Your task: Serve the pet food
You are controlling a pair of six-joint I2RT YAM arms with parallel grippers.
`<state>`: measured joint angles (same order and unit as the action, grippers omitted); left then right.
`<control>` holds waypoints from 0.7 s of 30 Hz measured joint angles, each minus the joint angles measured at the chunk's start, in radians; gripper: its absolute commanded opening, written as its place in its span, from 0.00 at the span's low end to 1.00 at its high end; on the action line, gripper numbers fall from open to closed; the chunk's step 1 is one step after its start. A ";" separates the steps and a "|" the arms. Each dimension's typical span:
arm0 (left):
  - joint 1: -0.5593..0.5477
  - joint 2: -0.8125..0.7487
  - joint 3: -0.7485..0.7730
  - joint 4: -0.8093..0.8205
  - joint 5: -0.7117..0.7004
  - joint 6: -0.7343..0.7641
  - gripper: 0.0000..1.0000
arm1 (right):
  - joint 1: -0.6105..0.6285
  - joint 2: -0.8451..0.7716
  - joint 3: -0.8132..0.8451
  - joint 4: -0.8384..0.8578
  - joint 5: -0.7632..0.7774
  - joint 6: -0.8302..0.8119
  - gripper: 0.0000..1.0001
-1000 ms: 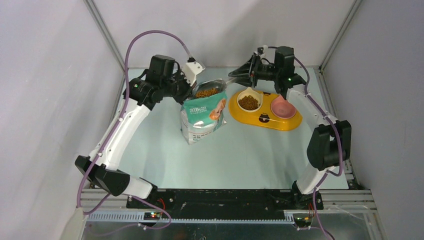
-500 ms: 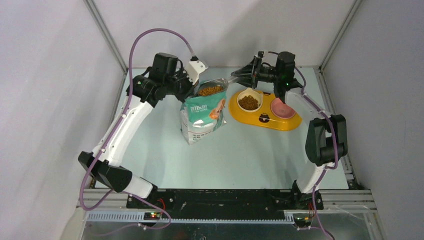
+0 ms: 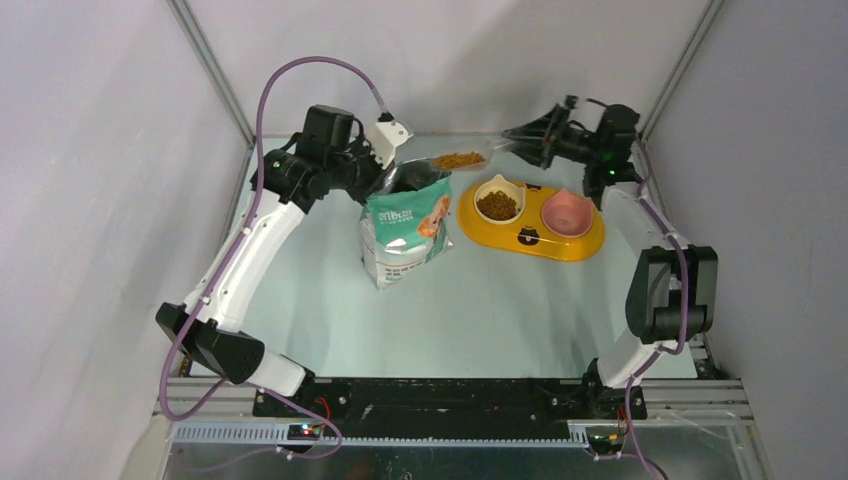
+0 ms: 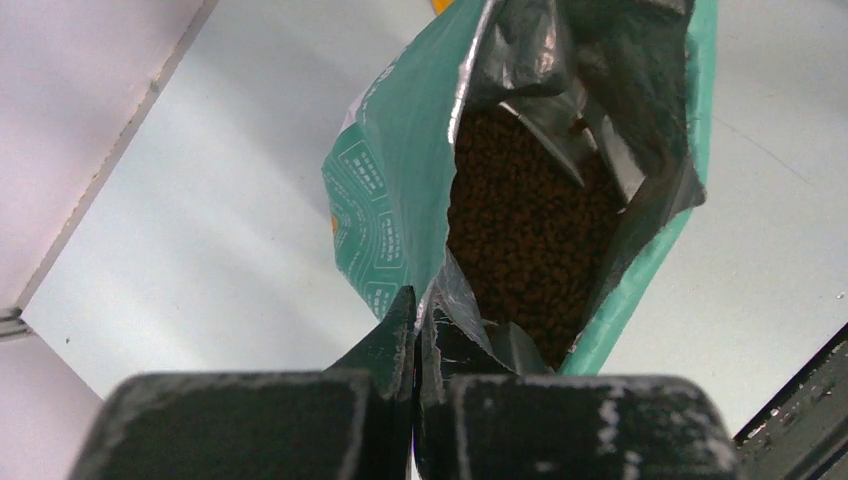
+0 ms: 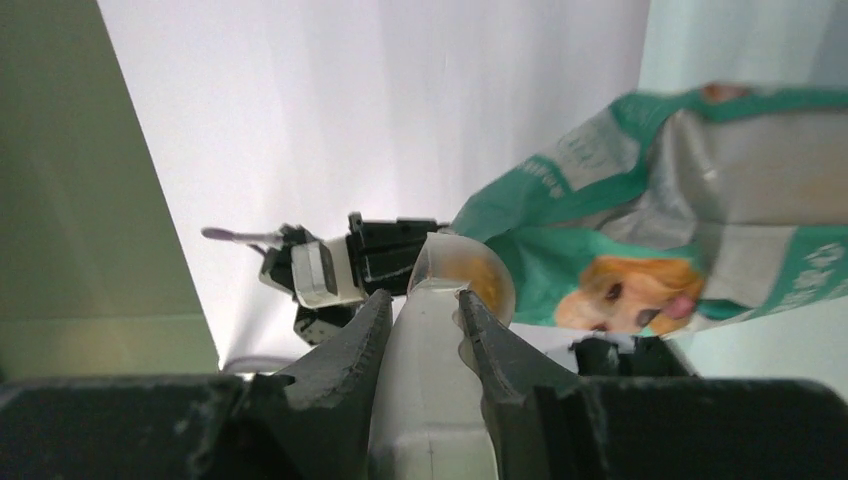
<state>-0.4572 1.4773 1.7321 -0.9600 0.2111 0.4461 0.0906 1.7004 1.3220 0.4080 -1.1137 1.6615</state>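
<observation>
The teal-and-white bag (image 3: 404, 226) with the golden dog stands upright near the middle of the table, its mouth open. My left gripper (image 3: 388, 180) is shut on the bag's rim (image 4: 430, 290), and brown pet food (image 4: 525, 230) fills the bag below it. Over on the right, my right gripper (image 3: 512, 140) is shut on the handle of the clear scoop (image 5: 430, 370). The scoop (image 3: 461, 160) hangs level in the air at the right edge of the bag's mouth, loaded with pet food (image 5: 478, 272). More kibble lies in the feeder's white bowl (image 3: 497, 205).
The yellow double-bowl feeder (image 3: 530, 240) lies right of the bag, with a pink bowl (image 3: 566, 214) in its right half. Grey walls and metal posts close in the back and sides of the table (image 3: 450, 320).
My right arm has drawn the scoop out of the bag's mouth, now full of kibble, and swung back to the right. The left arm keeps its hold on the bag.
</observation>
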 measured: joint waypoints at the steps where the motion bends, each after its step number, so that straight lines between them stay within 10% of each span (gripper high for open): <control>1: 0.004 -0.001 0.000 -0.003 -0.003 0.000 0.00 | -0.025 -0.011 -0.008 -0.001 0.005 -0.007 0.00; 21: 0.029 -0.005 0.005 -0.003 -0.002 -0.058 0.00 | -0.528 -0.215 -0.411 0.105 0.037 -0.086 0.00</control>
<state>-0.4286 1.4723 1.7374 -0.9630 0.2096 0.3878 -0.4370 1.4857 0.9112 0.5125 -1.0763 1.5753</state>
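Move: The right hand holds the loaded scoop. The empty pink bowl lies about 17 cm to its right, 5 cm farther out and 31 cm below. The white bowl, already filled, is nearly straight below, some 6 cm ahead, and the food bag stands about 22 cm left, 9 cm back and 20 cm below. From the left hand the pink bowl is roughly 46 cm right, 12 cm ahead and 27 cm down. Right hand carries the loaded scoop about 20 cm right towards the pink bowl, sinking and turning clockwise some 30 degrees. ##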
